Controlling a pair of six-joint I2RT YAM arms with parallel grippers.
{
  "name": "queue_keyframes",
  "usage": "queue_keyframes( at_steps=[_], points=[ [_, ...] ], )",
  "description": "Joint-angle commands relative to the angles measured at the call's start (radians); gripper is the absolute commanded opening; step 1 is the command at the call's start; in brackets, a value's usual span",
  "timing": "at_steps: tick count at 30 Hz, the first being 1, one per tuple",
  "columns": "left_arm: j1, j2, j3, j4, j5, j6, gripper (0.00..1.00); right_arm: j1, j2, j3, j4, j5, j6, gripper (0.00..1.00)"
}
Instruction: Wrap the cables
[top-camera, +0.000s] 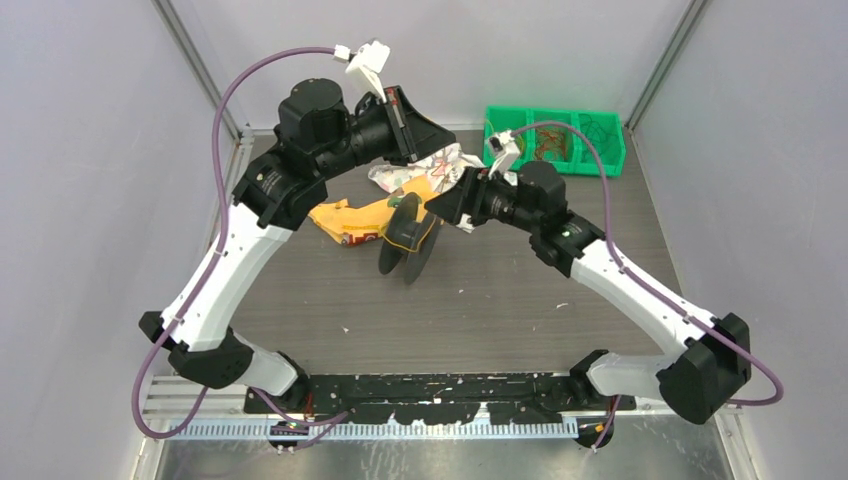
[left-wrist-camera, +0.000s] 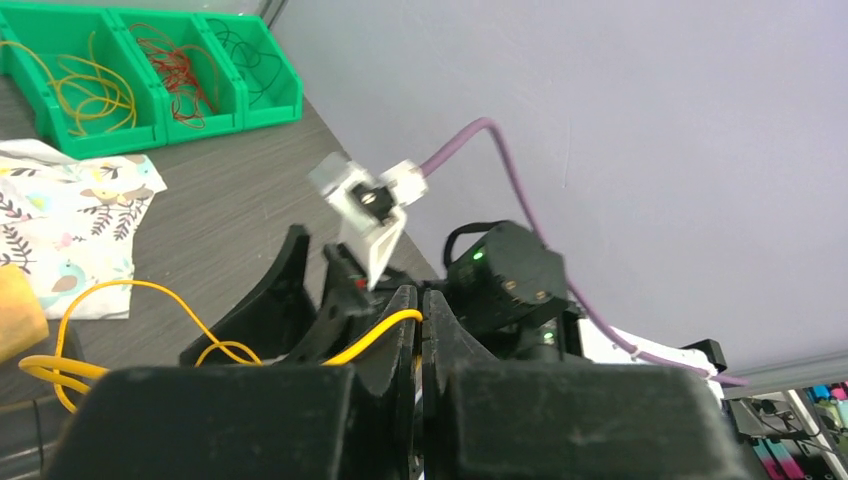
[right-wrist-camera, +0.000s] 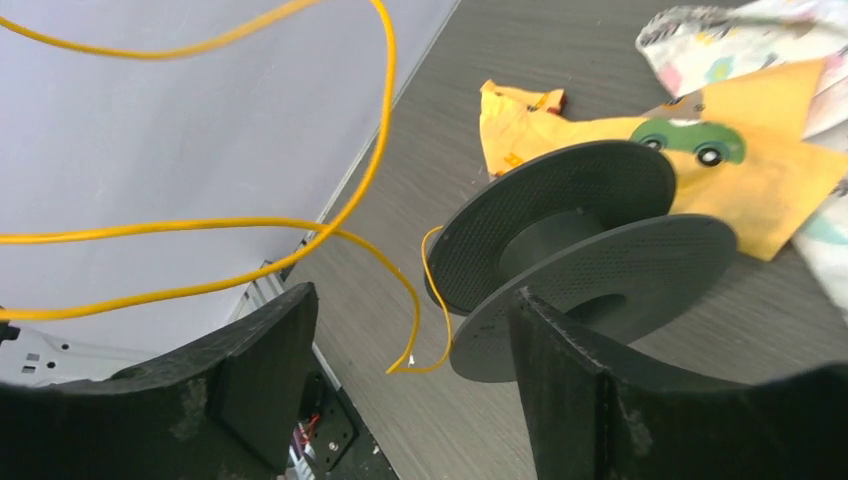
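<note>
The yellow cable (left-wrist-camera: 150, 292) is a thin floppy strand. My left gripper (left-wrist-camera: 421, 312) is shut on it, and the strand comes out of the left side of the closed jaws and loops down towards the table. In the right wrist view the same cable (right-wrist-camera: 385, 130) hangs in wide loops, and its free end curls beside the black spool (right-wrist-camera: 585, 250). The spool (top-camera: 410, 240) stands on its rims mid-table, with a bare hub. My right gripper (right-wrist-camera: 412, 305) is open and empty, just short of the spool. In the top view the left gripper (top-camera: 440, 145) is above the right gripper (top-camera: 452, 205).
A green three-compartment bin (top-camera: 556, 165) with yellow, red and dark wire coils stands at the back right. A floral cloth (top-camera: 425, 168) and an orange printed cloth (top-camera: 350, 220) lie behind and left of the spool. Grey walls enclose the table.
</note>
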Motion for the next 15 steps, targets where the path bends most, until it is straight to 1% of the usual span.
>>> queue_keyframes(
  at_steps=[1, 3, 4, 6, 7, 8, 9, 11, 13, 15],
  points=[
    [0.004, -0.041, 0.004, 0.065, -0.009, -0.018, 0.01, 0.037, 0.055, -0.029, 0.189, 0.029, 0.086, 0.69],
    [0.004, -0.044, 0.001, 0.07, -0.017, -0.019, 0.01, 0.043, 0.081, -0.035, 0.225, 0.03, 0.122, 0.59],
    [0.004, -0.045, 0.001, 0.07, -0.025, -0.018, 0.01, 0.042, 0.088, -0.032, 0.225, 0.036, 0.125, 0.52],
    [0.004, -0.051, -0.001, 0.068, -0.035, -0.015, 0.0, 0.043, 0.073, -0.019, 0.176, 0.069, 0.098, 0.31],
    [0.004, -0.053, 0.001, 0.066, -0.038, -0.007, 0.01, 0.043, 0.056, -0.007, 0.132, 0.084, 0.074, 0.16],
    [0.004, -0.056, 0.001, 0.062, -0.047, 0.001, 0.01, 0.041, 0.032, 0.013, 0.075, 0.1, 0.047, 0.04],
    [0.004, -0.059, -0.001, 0.058, -0.063, 0.015, 0.01, 0.041, 0.003, 0.044, 0.005, 0.118, 0.018, 0.01],
    [0.004, -0.07, -0.027, 0.074, -0.118, 0.05, 0.0, 0.041, -0.065, 0.098, -0.135, 0.142, -0.037, 0.01],
    [0.006, -0.061, -0.041, 0.096, -0.197, 0.085, 0.01, 0.038, -0.141, 0.144, -0.269, 0.201, -0.082, 0.01],
    [0.014, -0.01, 0.001, 0.078, -0.231, 0.112, 0.01, 0.028, -0.211, 0.191, -0.404, 0.258, -0.122, 0.01]
  ],
)
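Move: The hanging bend of yellow cable that the right fingers will shut on lies just below their open tips, about 3 cm down, 2 cm left and 1 cm ahead. The black spool stands some 9 cm ahead of the right hand, 4 cm left and 22 cm lower. The yellow cloth is about 18 cm ahead, 11 cm left and 30 cm below. From the left hand, already holding the cable, that bend hangs roughly 22 cm lower, 4 cm ahead and 5 cm left. The yellow cable's hanging bend is caught by the right hand, which dips down and left by about 4 cm, shuts its wide-open fingers on the strand to pinch it, then turns back to the right and up by about 5 cm. The left hand keeps its closed grip high up and near the end drifts about 2 cm left and forward. ##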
